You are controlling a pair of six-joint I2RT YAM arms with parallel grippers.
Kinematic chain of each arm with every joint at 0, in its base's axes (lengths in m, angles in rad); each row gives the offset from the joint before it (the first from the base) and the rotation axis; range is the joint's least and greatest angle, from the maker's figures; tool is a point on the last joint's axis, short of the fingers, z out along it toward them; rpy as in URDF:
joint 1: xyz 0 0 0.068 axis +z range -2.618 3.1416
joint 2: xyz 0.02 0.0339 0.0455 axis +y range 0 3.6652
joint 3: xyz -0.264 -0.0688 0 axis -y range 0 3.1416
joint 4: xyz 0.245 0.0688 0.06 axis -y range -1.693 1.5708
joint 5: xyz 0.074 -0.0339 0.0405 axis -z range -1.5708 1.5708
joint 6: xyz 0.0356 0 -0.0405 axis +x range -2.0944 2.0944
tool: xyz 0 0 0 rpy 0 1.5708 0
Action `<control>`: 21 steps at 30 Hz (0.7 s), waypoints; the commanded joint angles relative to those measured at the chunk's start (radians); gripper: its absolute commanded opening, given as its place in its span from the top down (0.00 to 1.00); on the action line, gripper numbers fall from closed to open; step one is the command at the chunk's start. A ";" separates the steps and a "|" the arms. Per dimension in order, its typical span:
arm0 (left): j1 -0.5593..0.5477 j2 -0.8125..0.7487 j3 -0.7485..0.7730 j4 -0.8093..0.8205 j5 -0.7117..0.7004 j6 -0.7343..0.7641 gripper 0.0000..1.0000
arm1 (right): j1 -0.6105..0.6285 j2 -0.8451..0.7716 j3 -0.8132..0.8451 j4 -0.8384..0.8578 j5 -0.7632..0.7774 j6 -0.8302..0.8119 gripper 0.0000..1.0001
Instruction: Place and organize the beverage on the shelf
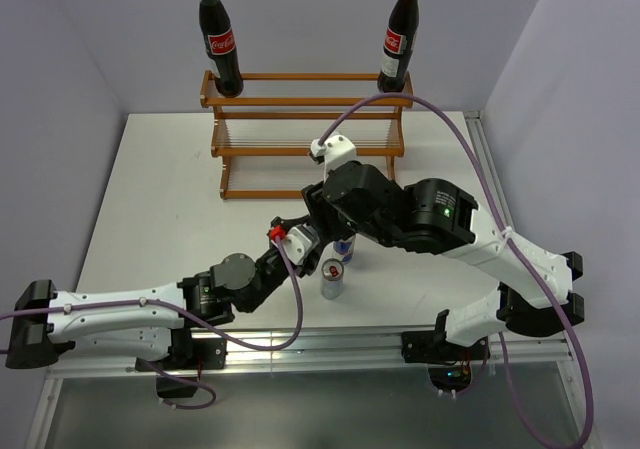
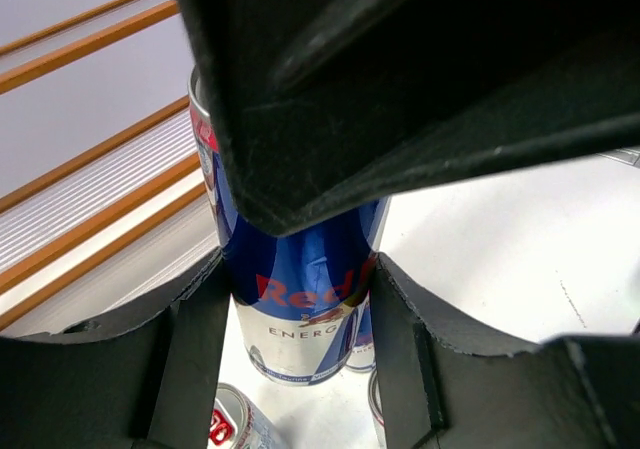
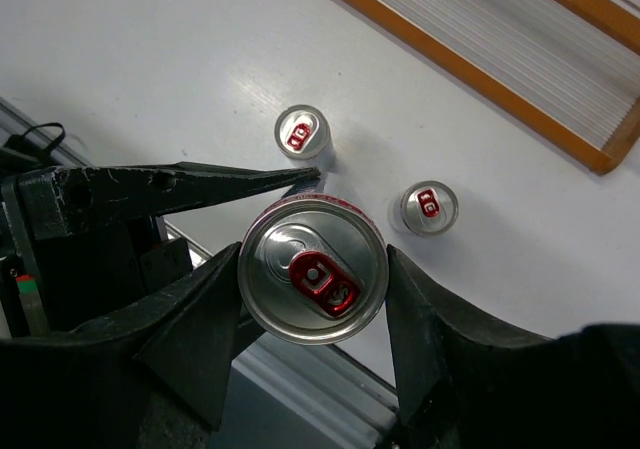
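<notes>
Two cola bottles (image 1: 222, 49) (image 1: 397, 44) stand on the top tier of the wooden shelf (image 1: 300, 152), one at each end. A blue-and-silver can (image 3: 313, 269) is upright between the jaws of my right gripper (image 3: 313, 254), which grips it at the rim from above. My left gripper (image 2: 300, 264) closes on the same can (image 2: 295, 299) at its body from the side. Three more cans (image 3: 302, 132) (image 3: 428, 207) stand on the table below. One of the table cans shows beside the grippers in the top view (image 1: 332, 281).
My right arm (image 1: 440, 219) crosses over the table's middle and hides the held can from above. The shelf's lower tiers (image 2: 90, 199) are just beyond the cans. Purple cables (image 1: 470, 139) arc over the right side. A metal rail (image 1: 330, 344) runs along the near edge.
</notes>
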 commanded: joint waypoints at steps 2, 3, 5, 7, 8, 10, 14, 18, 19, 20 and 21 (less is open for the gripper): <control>0.001 -0.075 0.028 0.118 -0.003 -0.065 1.00 | 0.016 -0.051 -0.045 0.138 -0.118 -0.035 0.48; 0.001 -0.085 0.030 0.118 -0.005 -0.065 1.00 | 0.014 -0.050 -0.046 0.135 -0.110 -0.032 0.45; 0.001 -0.094 0.030 0.121 -0.011 -0.062 1.00 | 0.011 -0.053 -0.048 0.128 -0.090 -0.026 0.32; 0.001 -0.105 0.025 0.126 -0.017 -0.059 1.00 | 0.008 -0.071 -0.057 0.140 -0.076 -0.020 0.26; 0.002 -0.106 0.022 0.132 -0.020 -0.058 1.00 | 0.007 -0.079 -0.064 0.163 -0.078 -0.021 0.26; 0.002 -0.112 0.016 0.141 -0.031 -0.054 1.00 | 0.002 -0.105 -0.083 0.187 -0.094 -0.028 0.25; 0.005 -0.109 0.014 0.166 -0.081 -0.053 1.00 | -0.021 -0.139 -0.094 0.206 -0.058 -0.012 0.11; 0.047 -0.089 0.048 0.129 -0.098 -0.082 1.00 | -0.033 -0.243 -0.144 0.270 -0.056 -0.017 0.00; 0.060 -0.091 0.051 0.126 -0.095 -0.097 1.00 | -0.035 -0.264 -0.166 0.282 -0.082 -0.017 0.00; 0.074 -0.092 0.053 0.124 -0.090 -0.102 1.00 | -0.038 -0.286 -0.176 0.304 -0.096 -0.020 0.00; 0.096 -0.103 0.051 0.126 -0.078 -0.105 1.00 | -0.047 -0.330 -0.186 0.312 -0.102 -0.021 0.00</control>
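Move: Held in both grippers, the Red Bull can has its middle some 3 cm above the left hand and about 3 cm below the right. From the left hand, the shelf's middle tier is roughly 28 cm ahead, 2 cm left and 13 cm lower. On the table some 23 cm below it, the near can stands straight ahead by 0 and 3 cm right, the far can 9 cm ahead and 5 right, the left can 7 ahead and 7 left. Handing the can over, the right hand drifts a little left as its fingers start to open, then opens them wide, comes free of the can and backs off up and to the right, its fingertips tipping up some 15 degrees. The left keeps its pinch and carries the can about 5 cm left and up, turning forward towards the shelf at the end. ##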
